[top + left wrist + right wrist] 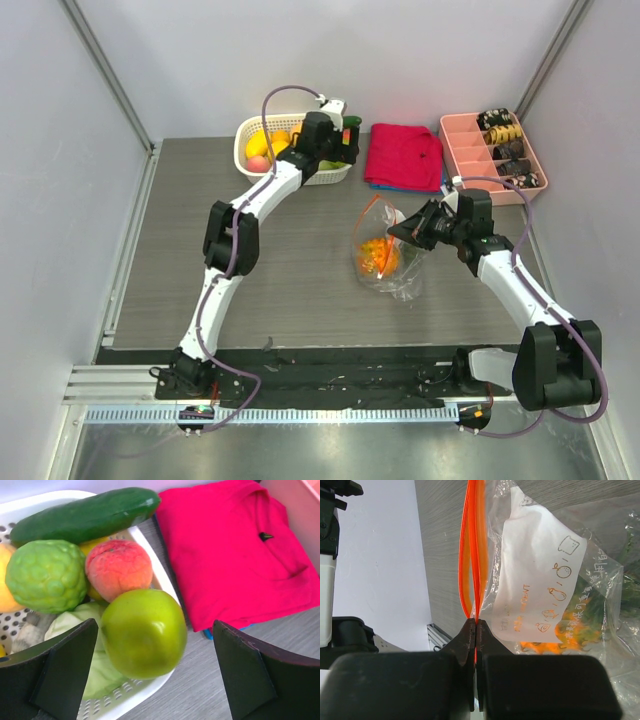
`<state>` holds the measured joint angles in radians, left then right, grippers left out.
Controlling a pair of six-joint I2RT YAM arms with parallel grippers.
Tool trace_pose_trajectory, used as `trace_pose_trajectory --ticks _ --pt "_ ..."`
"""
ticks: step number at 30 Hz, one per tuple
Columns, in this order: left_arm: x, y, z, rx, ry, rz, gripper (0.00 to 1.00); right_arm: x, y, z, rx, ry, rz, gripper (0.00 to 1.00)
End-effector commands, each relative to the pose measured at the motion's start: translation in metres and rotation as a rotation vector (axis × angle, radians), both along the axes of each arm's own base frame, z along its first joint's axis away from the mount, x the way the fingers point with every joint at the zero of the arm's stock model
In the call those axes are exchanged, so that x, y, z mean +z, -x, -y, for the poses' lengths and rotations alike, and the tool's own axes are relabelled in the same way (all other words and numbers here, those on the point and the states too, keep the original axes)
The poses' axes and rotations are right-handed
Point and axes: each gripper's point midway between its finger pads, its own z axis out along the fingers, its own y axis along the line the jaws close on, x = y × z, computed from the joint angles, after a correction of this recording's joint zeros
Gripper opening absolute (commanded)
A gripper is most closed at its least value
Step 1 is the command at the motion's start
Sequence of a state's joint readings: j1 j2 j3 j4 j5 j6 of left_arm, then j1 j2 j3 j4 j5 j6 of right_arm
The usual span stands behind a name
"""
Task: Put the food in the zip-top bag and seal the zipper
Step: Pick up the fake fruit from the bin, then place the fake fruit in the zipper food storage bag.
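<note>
The zip-top bag [388, 262] lies mid-table, with a frilly orange food piece [377, 256] inside it. My right gripper [410, 230] is shut on the orange-red zipper [473, 555] at the bag's mouth. Beyond the jaws the two strips bow apart. The whitish label [540, 580] and the orange piece [570, 636] show through the plastic. At the back, my left gripper [337, 138] hovers open over the white basket [246, 128]. A green apple [144, 632] sits between its fingers [65, 672], untouched. A pink peach [118, 567] lies just behind it.
The basket [152, 550] also holds a cucumber [85, 516], a bumpy green fruit [46, 575] and yellow pieces [264, 143]. A folded red cloth [404, 156] lies to its right. A pink compartment tray [470, 152] stands at the back right.
</note>
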<state>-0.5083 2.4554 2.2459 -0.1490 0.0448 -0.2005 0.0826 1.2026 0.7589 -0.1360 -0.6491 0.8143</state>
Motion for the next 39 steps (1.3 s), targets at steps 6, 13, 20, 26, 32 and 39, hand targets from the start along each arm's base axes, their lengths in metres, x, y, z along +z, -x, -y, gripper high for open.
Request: trace_pose_trajectory --ticks 6,13,20,26,32,39 --pt "-0.003 -0.011 -0.014 0.074 -0.045 0.012 0.93 0.008 -0.008 0.0 0.015 0.004 0.052 0.01" --pt "0.007 -0.004 -0.016 0.059 -0.041 0.012 0.78 0.009 -0.009 0.0 0.016 0.011 0.064 0.01" --pt "0.102 0.04 -0.016 -0.057 0.054 0.072 0.51 0.009 -0.011 0.005 -0.003 0.037 0.073 0.01" --pt "0.132 0.135 -0.031 -0.223 0.12 -0.025 0.49 0.006 -0.009 0.006 0.002 0.047 0.065 0.01" --pt "0.119 0.231 -0.02 -0.397 0.26 -0.274 0.48 0.014 -0.007 0.007 0.01 0.061 0.094 0.01" --pt "0.087 0.272 0.015 -0.402 0.325 -0.446 0.48 0.02 0.001 0.016 0.014 0.147 0.11 0.01"
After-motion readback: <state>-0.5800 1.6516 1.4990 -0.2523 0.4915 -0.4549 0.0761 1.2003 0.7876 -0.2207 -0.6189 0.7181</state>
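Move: The green pear at the basket's near right corner sits between the left hand's open fingers, about 3 cm below them, 1 cm ahead and 1 cm to the left. From that hand the peach is roughly 6 cm ahead, the bumpy green fruit 8 cm ahead and 6 cm left, the cabbage 7 cm left and level, and the red cloth some 16 cm right and level. From the right hand, the pear lies about 29 cm ahead and 13 cm left. The left hand, already straddling the green pear, sinks a further 2 cm or so while easing slightly left, closes its wide-open fingers to about two thirds and pinches the pear's sides. It then draws the pear quickly back about 25 cm and up some 17 cm out of the basket towards the bag's mouth, sinking about 3 cm at the end as the wrist turns some 20 degrees clockwise and tips downward, while the right hand stays nearly still and keeps its pinch on the bag. ##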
